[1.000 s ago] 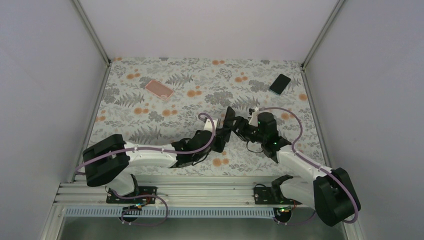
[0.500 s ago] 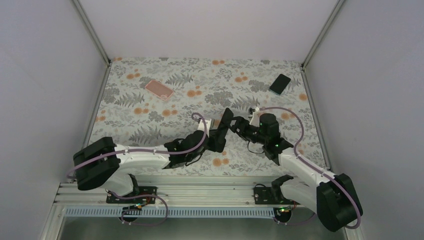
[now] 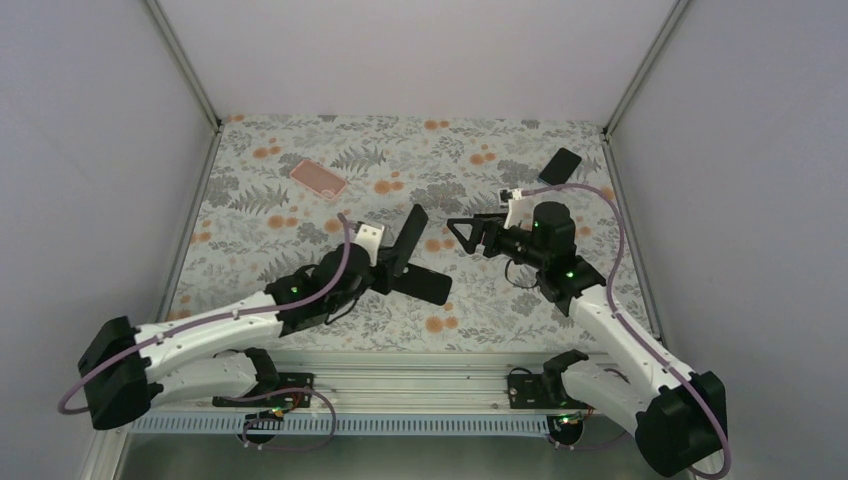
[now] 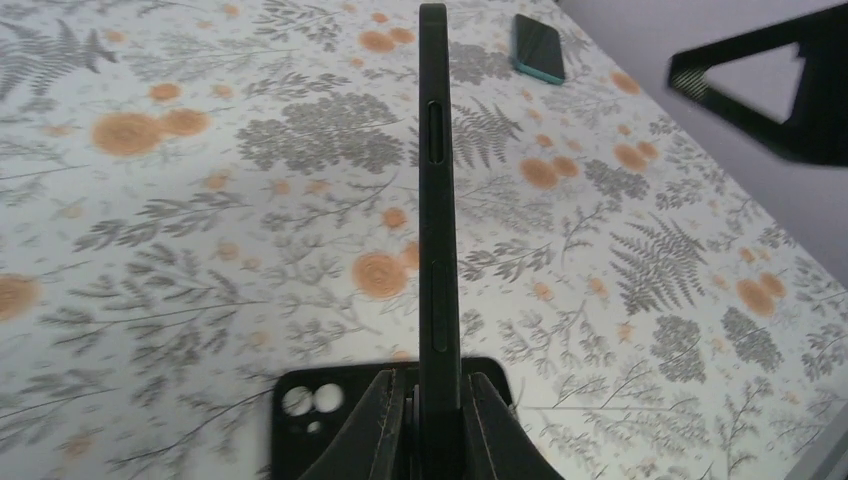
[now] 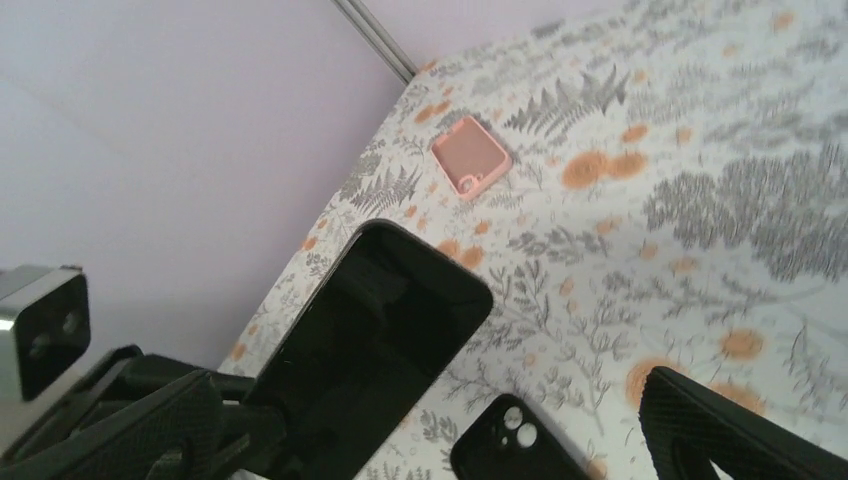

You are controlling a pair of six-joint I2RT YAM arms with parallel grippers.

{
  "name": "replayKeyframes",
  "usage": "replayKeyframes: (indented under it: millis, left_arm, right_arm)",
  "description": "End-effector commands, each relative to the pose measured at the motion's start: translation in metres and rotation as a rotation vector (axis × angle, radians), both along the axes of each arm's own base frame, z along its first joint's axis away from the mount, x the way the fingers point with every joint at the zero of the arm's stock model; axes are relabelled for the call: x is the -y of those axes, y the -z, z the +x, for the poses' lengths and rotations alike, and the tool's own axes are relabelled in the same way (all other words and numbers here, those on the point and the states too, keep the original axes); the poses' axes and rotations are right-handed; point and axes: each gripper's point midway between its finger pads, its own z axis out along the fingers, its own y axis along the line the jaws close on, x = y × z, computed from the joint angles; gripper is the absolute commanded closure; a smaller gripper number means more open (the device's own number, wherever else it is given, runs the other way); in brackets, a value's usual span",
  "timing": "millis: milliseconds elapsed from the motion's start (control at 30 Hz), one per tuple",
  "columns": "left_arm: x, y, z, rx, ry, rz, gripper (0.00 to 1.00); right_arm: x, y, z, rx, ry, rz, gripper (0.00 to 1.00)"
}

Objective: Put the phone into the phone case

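Observation:
My left gripper [image 3: 392,262] is shut on the lower end of the black phone [image 3: 409,233] and holds it tilted up above the table. In the left wrist view the phone [image 4: 435,190] stands edge-on between the fingers [image 4: 388,425]. A black phone case [image 3: 421,285] with camera cut-outs lies flat on the table right under it, showing as the case [image 4: 320,415] in the left wrist view and the case [image 5: 510,445] in the right wrist view. My right gripper [image 3: 462,232] is open to the right of the phone, apart from it. The phone's dark screen [image 5: 385,320] faces the right gripper [image 5: 430,390].
A pink case [image 3: 318,178] lies at the back left, also seen as the pink case [image 5: 470,156]. A second dark phone with a teal edge [image 3: 560,165] lies at the back right near the wall rail. White walls close three sides of the floral table [image 3: 300,230].
The right gripper opened wide, let go of the phone and moved up. The left arm swung left with the phone, uncovering the black case.

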Motion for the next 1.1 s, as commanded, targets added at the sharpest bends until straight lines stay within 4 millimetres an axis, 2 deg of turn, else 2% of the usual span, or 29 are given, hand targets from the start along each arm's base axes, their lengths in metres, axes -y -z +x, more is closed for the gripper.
replayKeyframes:
  millis: [0, 200, 333, 500, 733, 967, 1067]
  left_arm:
    - [-0.022, -0.026, -0.005, 0.030, 0.050, 0.064, 0.98]
    - [-0.043, -0.054, -0.006, 0.036, 0.091, 0.098, 0.98]
    - [-0.047, -0.067, -0.007, 0.042, 0.147, 0.099, 0.98]
    - [-0.043, -0.076, -0.007, 0.029, 0.251, 0.072, 0.98]
    - [-0.030, -0.092, -0.020, 0.059, 0.412, 0.054, 0.98]
    - [-0.013, -0.090, -0.032, 0.046, 0.549, 0.019, 0.98]
    - [-0.007, -0.092, -0.037, 0.045, 0.600, -0.001, 0.98]
  right_arm:
    - [0.006, -0.031, 0.003, 0.203, -0.017, -0.106, 0.01]
    - [0.003, -0.047, -0.001, 0.375, -0.086, -0.183, 0.01]
    - [0.003, -0.055, -0.002, 0.450, -0.098, -0.200, 0.01]
    - [-0.024, -0.073, -0.025, 0.578, -0.329, -0.135, 0.01]
    - [-0.044, -0.057, -0.032, 0.572, -0.514, -0.092, 0.01]
    - [-0.057, -0.048, -0.058, 0.602, -0.720, -0.027, 0.00]
    - [-0.060, -0.046, -0.066, 0.613, -0.770, -0.012, 0.04]
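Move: Some 11 cm to the right gripper's left, level with it ahead and in height, is the middle of the phone, held by one end in the left fingers; those fingertips are about 14 cm left, 5 cm back and 4 cm lower. Seen from the left hand, the right gripper is thus 14 cm right and 5 cm ahead, while the black phone case lies about 6 cm ahead, 6 cm right and 17 cm below. Keeping its pinch on the phone's end, the left hand goes left and up about 5 cm each, then comes part-way back right and draws back, turning clockwise nearly 30 degrees to swing the free end towards the right gripper. The right hand rises first, tipping its fingers upward, then goes left and back about 5 cm, turning counter-clockwise, fingers staying wide open. ##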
